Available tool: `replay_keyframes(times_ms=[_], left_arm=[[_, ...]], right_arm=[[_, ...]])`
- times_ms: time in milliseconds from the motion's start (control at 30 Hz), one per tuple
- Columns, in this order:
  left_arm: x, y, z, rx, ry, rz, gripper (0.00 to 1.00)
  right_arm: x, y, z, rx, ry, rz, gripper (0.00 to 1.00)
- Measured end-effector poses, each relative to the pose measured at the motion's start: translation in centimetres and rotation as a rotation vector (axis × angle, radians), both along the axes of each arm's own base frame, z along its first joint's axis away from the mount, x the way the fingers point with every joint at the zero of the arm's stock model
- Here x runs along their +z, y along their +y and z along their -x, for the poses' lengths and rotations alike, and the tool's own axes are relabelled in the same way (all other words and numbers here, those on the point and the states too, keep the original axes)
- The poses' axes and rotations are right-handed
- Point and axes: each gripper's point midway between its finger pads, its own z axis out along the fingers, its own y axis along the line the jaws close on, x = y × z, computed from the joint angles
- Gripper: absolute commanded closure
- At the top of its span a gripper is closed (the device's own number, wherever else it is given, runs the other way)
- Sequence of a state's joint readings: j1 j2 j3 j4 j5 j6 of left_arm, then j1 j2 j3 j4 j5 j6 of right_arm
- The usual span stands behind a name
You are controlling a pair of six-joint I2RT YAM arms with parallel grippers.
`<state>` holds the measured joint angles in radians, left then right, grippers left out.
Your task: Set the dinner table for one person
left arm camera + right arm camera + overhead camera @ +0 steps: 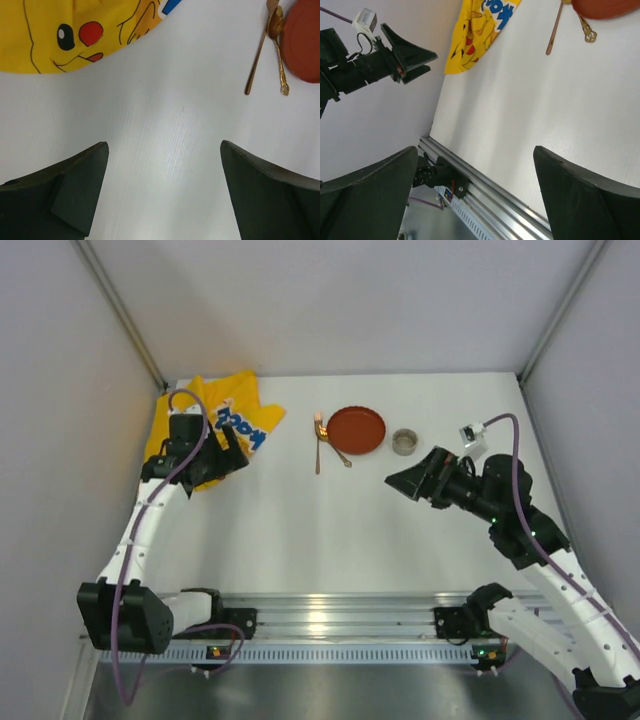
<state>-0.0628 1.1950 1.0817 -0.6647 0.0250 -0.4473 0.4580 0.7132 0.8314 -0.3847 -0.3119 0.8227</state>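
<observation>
The white dinner table (330,530) carries a crumpled yellow Pikachu-print mat (222,420) at the far left, a red plate (357,429) at the far middle, a gold fork (318,448) and gold spoon (336,450) left of the plate, and a small metal cup (405,441) right of it. My left gripper (234,454) is open and empty, hovering at the mat's near right edge. My right gripper (398,481) is open and empty, above bare table near the cup. The left wrist view shows the mat (70,32), the fork (260,47), the spoon (278,50) and the plate (303,40).
Grey walls enclose the table on the left, back and right. An aluminium rail (330,615) with the arm bases runs along the near edge. In the right wrist view the mat (480,30), the rail (485,185) and my left arm (375,62) show.
</observation>
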Motion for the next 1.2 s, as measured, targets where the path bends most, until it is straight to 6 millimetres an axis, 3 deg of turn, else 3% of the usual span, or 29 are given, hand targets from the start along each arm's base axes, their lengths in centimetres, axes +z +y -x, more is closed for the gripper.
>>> replay_keyframes(times_ms=[167,367,500,667,767,900,967,1033,1133,1200], left_arm=[[0.9,0.5,-2.1,0.065,0.003,-0.005,0.02],[-4.7,-0.2,-3.2,0.112,0.203,-0.016,0.02],[-6.3,-1.1,-5.1,0.109,0.261,-0.061,0.02],[-6.4,-2.5,-11.1,0.095,0.243,-0.087,0.02],[-7.0,-3.2,-16.8,0.095,0.205,-0.094,0.02],[-8.8,-3.7,-23.8,0.11,0.161,-0.115,0.02],[-10.5,-3.7,-26.3,0.121,0.151,-0.126,0.02],[-12.4,-3.5,-27.1,0.132,0.169,-0.132,0.02],[-15.3,-2.2,-26.1,0.156,0.244,-0.147,0.02],[-15.3,-1.4,-26.1,0.173,0.246,-0.145,0.03]], right_arm=[[-0.3,-0.3,0.3,0.013,-0.003,0.047,0.0],[-2.3,-0.7,1.5,0.047,0.052,0.109,0.0],[-3.8,-1.3,2.4,0.065,0.077,0.17,0.0],[-5.2,-2.5,2.9,0.05,0.092,0.252,0.0],[-5.8,-3.3,2.7,0.023,0.092,0.292,0.0],[-6.4,-4.0,2.0,-0.01,0.112,0.348,0.0],[-6.0,-4.2,1.3,-0.027,0.112,0.374,0.0],[-5.4,-4.2,0.4,-0.043,0.108,0.394,0.0],[-5.0,-4.1,-1.1,-0.062,0.107,0.424,0.0],[-5.0,-4.0,-1.8,-0.066,0.113,0.443,0.0]])
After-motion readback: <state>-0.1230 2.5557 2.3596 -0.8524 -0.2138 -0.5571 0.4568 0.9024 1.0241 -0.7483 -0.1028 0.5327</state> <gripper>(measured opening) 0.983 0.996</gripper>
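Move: Ahead of the left hand, about 27 cm out, 4 cm to its right and 17 cm below, lies the right-hand corner of the yellow cloth. The fork lies some 19 cm ahead and 21 cm to the right of the left hand, with the spoon beside it at 18 cm ahead and 27 cm right. From the right hand, that corner is roughly 38 cm ahead, 41 cm left and 27 cm below. Reaching out low over the cloth, the left hand first dips about 6 cm, then sweeps forward to some 26 cm in all and sinks again onto its right-hand corner, 15 cm lower than it began, pitching about 15 degrees further down with fingers still wide open. The open right hand sinks 5 cm, shifts 4 cm right and rolls its left side down some 25 degrees. ##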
